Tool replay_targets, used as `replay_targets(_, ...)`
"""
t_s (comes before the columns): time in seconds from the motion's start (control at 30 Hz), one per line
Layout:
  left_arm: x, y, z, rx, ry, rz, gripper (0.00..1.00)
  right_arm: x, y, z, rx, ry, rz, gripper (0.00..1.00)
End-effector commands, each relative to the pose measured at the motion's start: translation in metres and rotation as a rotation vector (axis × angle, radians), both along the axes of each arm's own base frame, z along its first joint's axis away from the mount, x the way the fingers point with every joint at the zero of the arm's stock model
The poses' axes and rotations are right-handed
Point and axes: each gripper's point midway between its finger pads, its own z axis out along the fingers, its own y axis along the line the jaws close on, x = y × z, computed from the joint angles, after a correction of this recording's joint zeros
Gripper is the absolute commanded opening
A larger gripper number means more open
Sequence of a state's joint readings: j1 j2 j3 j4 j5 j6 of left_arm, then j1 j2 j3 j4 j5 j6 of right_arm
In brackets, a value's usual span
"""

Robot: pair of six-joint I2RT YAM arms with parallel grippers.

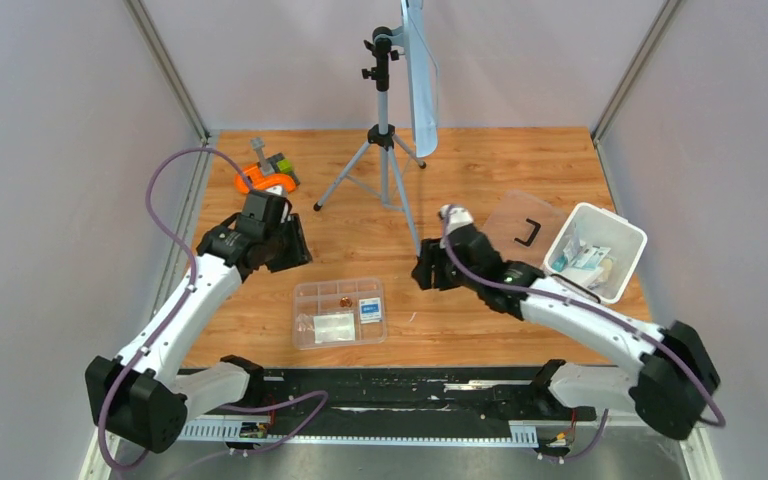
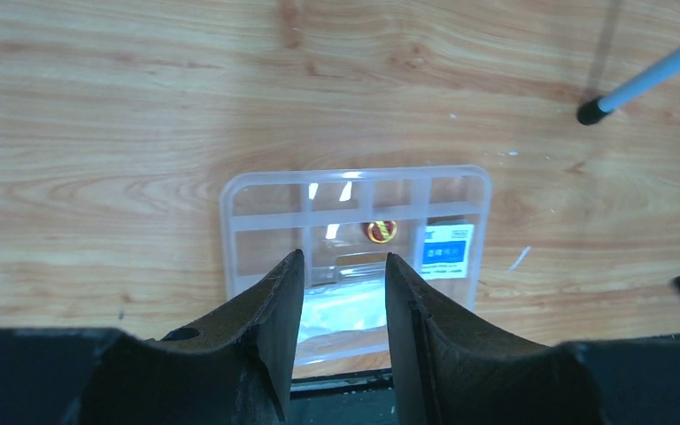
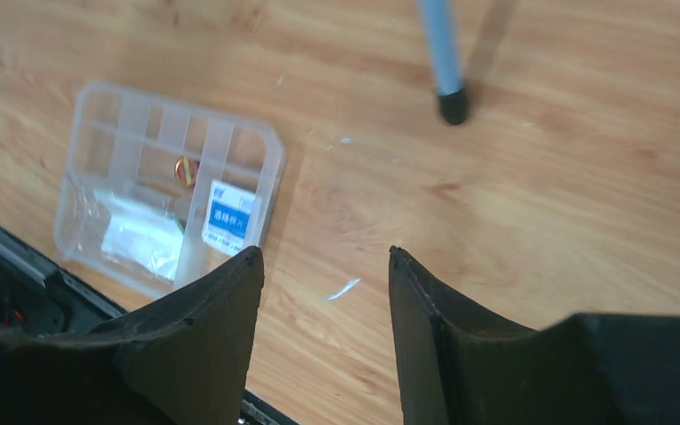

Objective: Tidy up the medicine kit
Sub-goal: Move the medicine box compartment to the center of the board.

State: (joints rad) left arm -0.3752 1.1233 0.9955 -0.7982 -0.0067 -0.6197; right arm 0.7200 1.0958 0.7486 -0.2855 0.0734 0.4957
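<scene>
The clear divided tray (image 1: 305,296) lies on the wood table near the front middle, holding a blue-and-white packet (image 1: 370,310), a clear bag (image 1: 333,327) and a small red-gold item (image 1: 345,299). It also shows in the left wrist view (image 2: 239,199) and the right wrist view (image 3: 106,106). The white tub (image 1: 628,262) at the right holds several packets (image 1: 582,257). The clear lid with its black handle (image 1: 528,232) lies flat beside the tub. My left gripper (image 1: 290,243) is open and empty, above and left of the tray. My right gripper (image 1: 426,272) is open and empty, right of the tray.
A tripod (image 1: 384,150) with a panel stands at the back middle; one of its feet (image 3: 452,104) is near my right gripper. An orange-and-grey tool (image 1: 265,172) lies at the back left. A black rail (image 1: 400,390) runs along the table's near edge.
</scene>
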Motion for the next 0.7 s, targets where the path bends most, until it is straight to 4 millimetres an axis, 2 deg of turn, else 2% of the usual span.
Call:
replay_targets(0.0, -0.001, 0.037, 0.014, 0.079, -0.015, 0.089, 0.47, -0.004, 0.062, 0.001, -0.050, -0.031, 0.106, 0.52)
replay_targets(0.13, -0.001, 0.058, 0.021, 0.084, -0.011, 0.161, 0.47, -0.010, 0.110, -0.013, -0.104, -0.017, 0.218, 0.48)
replay_targets(0.3, -0.005, 0.068, 0.024, 0.060, -0.020, 0.196, 0.47, -0.009, 0.153, -0.033, -0.130, 0.038, 0.274, 0.34)
replay_targets(0.37, -0.008, 0.068, 0.023, 0.057, -0.019, 0.198, 0.47, -0.008, 0.163, -0.042, -0.146, 0.066, 0.276, 0.31)
replay_targets(0.5, -0.011, 0.069, 0.021, 0.053, -0.016, 0.197, 0.47, -0.010, 0.176, -0.056, -0.184, 0.107, 0.283, 0.30)
replay_targets(0.67, -0.014, 0.068, 0.018, 0.045, -0.012, 0.196, 0.47, -0.014, 0.179, -0.069, -0.207, 0.161, 0.254, 0.26)
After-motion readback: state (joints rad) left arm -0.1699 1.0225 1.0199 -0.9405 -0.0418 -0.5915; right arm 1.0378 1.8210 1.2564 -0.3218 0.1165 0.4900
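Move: Some 20 cm to the left of the right hand, about 4 cm nearer the base and 12 cm below, lies the middle of the medicine box compartment. The near tripod foot stands roughly 11 cm ahead of this hand, level with it sideways, and a small white scrap lies about 5 cm back and 2 cm left, both at table height. From the left hand, the compartment is about 8 cm to the right, 8 cm back and 14 cm below. Sweeping left about 17 cm and sinking some 7 cm, the right hand comes in over the right half of the compartment, its fingers closing from half open to about a quarter and its wrist turning roughly 15 degrees counter-clockwise. Contact with the box can't be seen. The left hand, its opening unchanged, draws off about 6 cm to the left, away from the box, turning slightly counter-clockwise. ##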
